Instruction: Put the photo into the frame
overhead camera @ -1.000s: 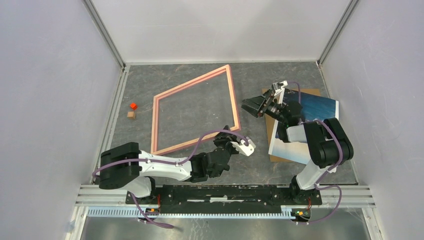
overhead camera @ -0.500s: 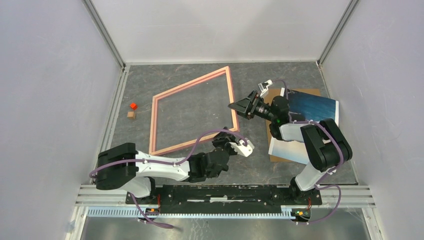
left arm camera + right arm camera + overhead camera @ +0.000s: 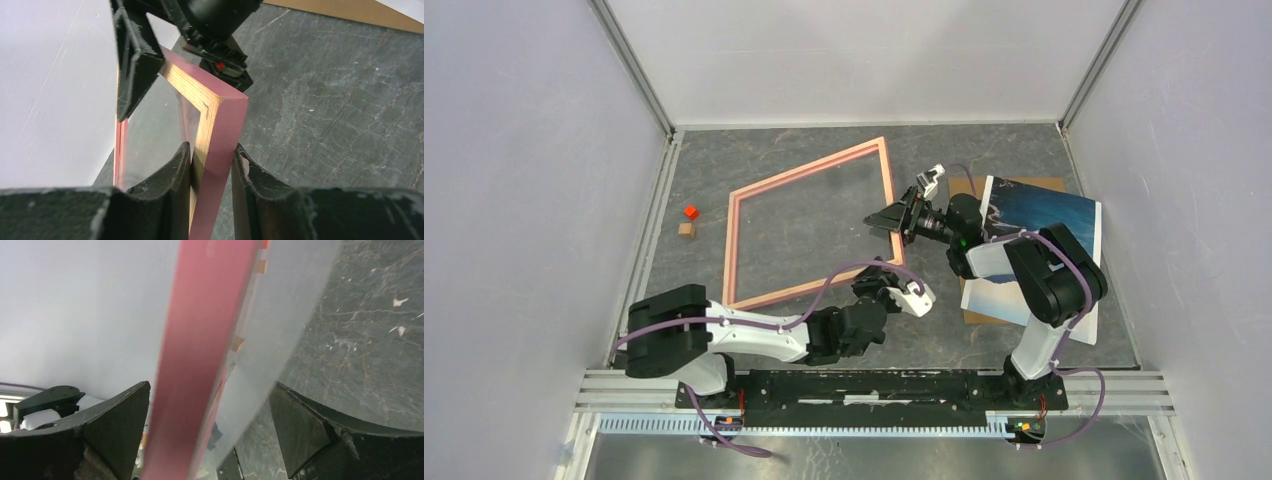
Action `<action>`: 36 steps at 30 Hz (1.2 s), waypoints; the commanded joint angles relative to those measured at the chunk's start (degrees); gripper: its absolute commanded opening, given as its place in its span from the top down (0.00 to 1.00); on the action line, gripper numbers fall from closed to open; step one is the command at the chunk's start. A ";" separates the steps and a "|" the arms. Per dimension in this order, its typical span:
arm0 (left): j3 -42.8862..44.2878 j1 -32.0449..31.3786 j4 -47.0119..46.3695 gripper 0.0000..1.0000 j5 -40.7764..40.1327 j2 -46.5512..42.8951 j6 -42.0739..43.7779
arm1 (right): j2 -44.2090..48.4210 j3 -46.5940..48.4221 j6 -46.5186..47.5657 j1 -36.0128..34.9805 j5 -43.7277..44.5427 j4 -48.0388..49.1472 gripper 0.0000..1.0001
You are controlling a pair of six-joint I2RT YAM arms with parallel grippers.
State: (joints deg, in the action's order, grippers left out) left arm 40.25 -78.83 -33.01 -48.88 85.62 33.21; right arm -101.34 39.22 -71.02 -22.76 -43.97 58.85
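Note:
The salmon-pink frame (image 3: pixel 808 166) is held up off the table at its right side, with a clear pane in it. My left gripper (image 3: pixel 886 272) is shut on its near right corner; in the left wrist view the rail (image 3: pixel 220 130) sits pinched between both fingers of that gripper (image 3: pixel 212 160). My right gripper (image 3: pixel 876 220) is open and straddles the frame's right rail (image 3: pixel 200 340), with both fingers clear of it in the right wrist view (image 3: pixel 210 400). The photo (image 3: pixel 1044 215), dark cliffs and blue water, lies at the right, partly under the right arm.
A brown backing board (image 3: pixel 969 300) lies under the photo. A small red cube (image 3: pixel 690 212) and a tan cube (image 3: pixel 686 230) sit left of the frame. White walls close in the table on three sides.
My right gripper has swung left, from over the photo's edge to the frame's right rail, and stays open. The left gripper keeps its hold on the corner.

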 commanded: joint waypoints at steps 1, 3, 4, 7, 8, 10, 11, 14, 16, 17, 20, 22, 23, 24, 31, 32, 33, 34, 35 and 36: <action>0.98 -0.14 -9.86 0.83 4.38 2.60 -9.98 | -2.33 1.95 -6.98 -0.37 -3.59 12.64 0.07; 1.16 -0.18 -10.00 0.82 4.81 3.67 -10.49 | -2.77 2.15 -8.10 -0.21 -4.17 14.88 0.10; 1.18 -0.14 -10.01 0.81 5.06 4.08 -10.82 | -2.74 2.11 -8.06 0.08 -4.28 15.23 0.11; 0.91 -0.19 -10.07 0.69 5.07 4.67 -11.75 | -2.72 1.28 -7.50 1.26 -4.33 15.96 0.15; 0.97 -0.19 -9.39 0.63 5.28 4.65 -12.44 | -2.85 0.72 -8.03 1.68 -4.51 17.08 0.16; 1.37 -0.07 -6.35 0.48 6.81 4.15 -14.85 | -3.53 -0.04 -9.64 2.72 -5.02 20.29 0.18; 1.80 0.12 -3.43 0.39 8.53 3.93 -16.88 | -3.93 -0.19 -10.34 3.17 -5.28 21.64 0.19; 4.57 0.62 6.54 0.06 14.80 3.20 -23.32 | -5.81 -0.12 -11.97 3.90 -6.03 24.88 0.24; 6.44 0.65 12.49 0.03 18.82 2.37 -27.08 | -7.32 0.19 -13.34 3.89 -6.25 27.30 0.27; 6.98 0.69 14.90 0.02 20.65 1.26 -29.20 | -7.97 0.40 -13.97 3.82 -6.38 28.08 0.28; 7.87 1.06 21.39 0.00 26.46 -2.92 -35.32 | -9.59 0.77 -15.22 3.78 -6.83 30.24 0.30; 9.55 2.32 27.31 0.00 32.34 -6.37 -38.92 | -9.90 0.72 -15.15 3.78 -6.90 30.53 0.30; 10.12 3.71 30.31 0.00 35.90 -8.48 -41.63 | -9.98 0.68 -15.02 3.80 -6.94 30.52 0.31; 10.45 6.44 32.39 0.00 41.20 -11.00 -44.17 | -10.06 0.69 -14.85 3.82 -7.01 30.42 0.31; 14.51 30.46 43.51 0.00 62.82 -26.50 -60.59 | -10.96 0.66 -14.66 3.83 -7.36 30.83 0.28; 16.08 33.87 45.22 0.00 64.44 -27.64 -61.57 | -11.29 0.81 -14.66 3.81 -7.36 30.80 0.28; 17.06 36.48 45.88 0.00 66.61 -28.43 -62.18 | -11.43 0.90 -14.65 3.79 -7.45 30.88 0.28; 18.24 38.87 47.31 0.00 67.32 -29.43 -62.64 | -11.72 0.94 -14.64 3.80 -7.45 30.89 0.28; 19.79 40.60 50.18 0.00 65.16 -30.03 -62.89 | -11.85 0.99 -14.72 3.91 -7.52 30.88 0.28; 21.54 42.35 53.98 0.00 59.47 -30.32 -63.08 | -11.99 0.99 -14.84 3.83 -7.61 31.04 0.28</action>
State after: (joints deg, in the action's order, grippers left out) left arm 55.92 -41.74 9.56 9.96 57.67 -22.61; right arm -112.95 38.98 -85.71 -19.00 -51.44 83.07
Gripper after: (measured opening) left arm 0.997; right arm 0.717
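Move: My left hand still pinches the frame's near rail, some 6 cm short of its right near corner, which lies to the hand's right and 1 cm farther out. The middle of the right rail is about 14 cm ahead of my left hand and 4 cm to its right. From my right hand, that middle is some 4 cm ahead, and the near corner is 8 cm back and 3 cm right. The photo lies about 31 cm right of my right hand, 5 cm back and 13 cm below. With my left hand I lower the frame's near rail about 2 cm, open wide to let go and draw back and right off the rail. Then I swing that hand quickly up some 17 cm, leftward and forward over the frame, tipping its fingers down about 45 degrees. My right hand stays around the right rail, partly closing its fingers above and below it and rolling some 10 degrees. ##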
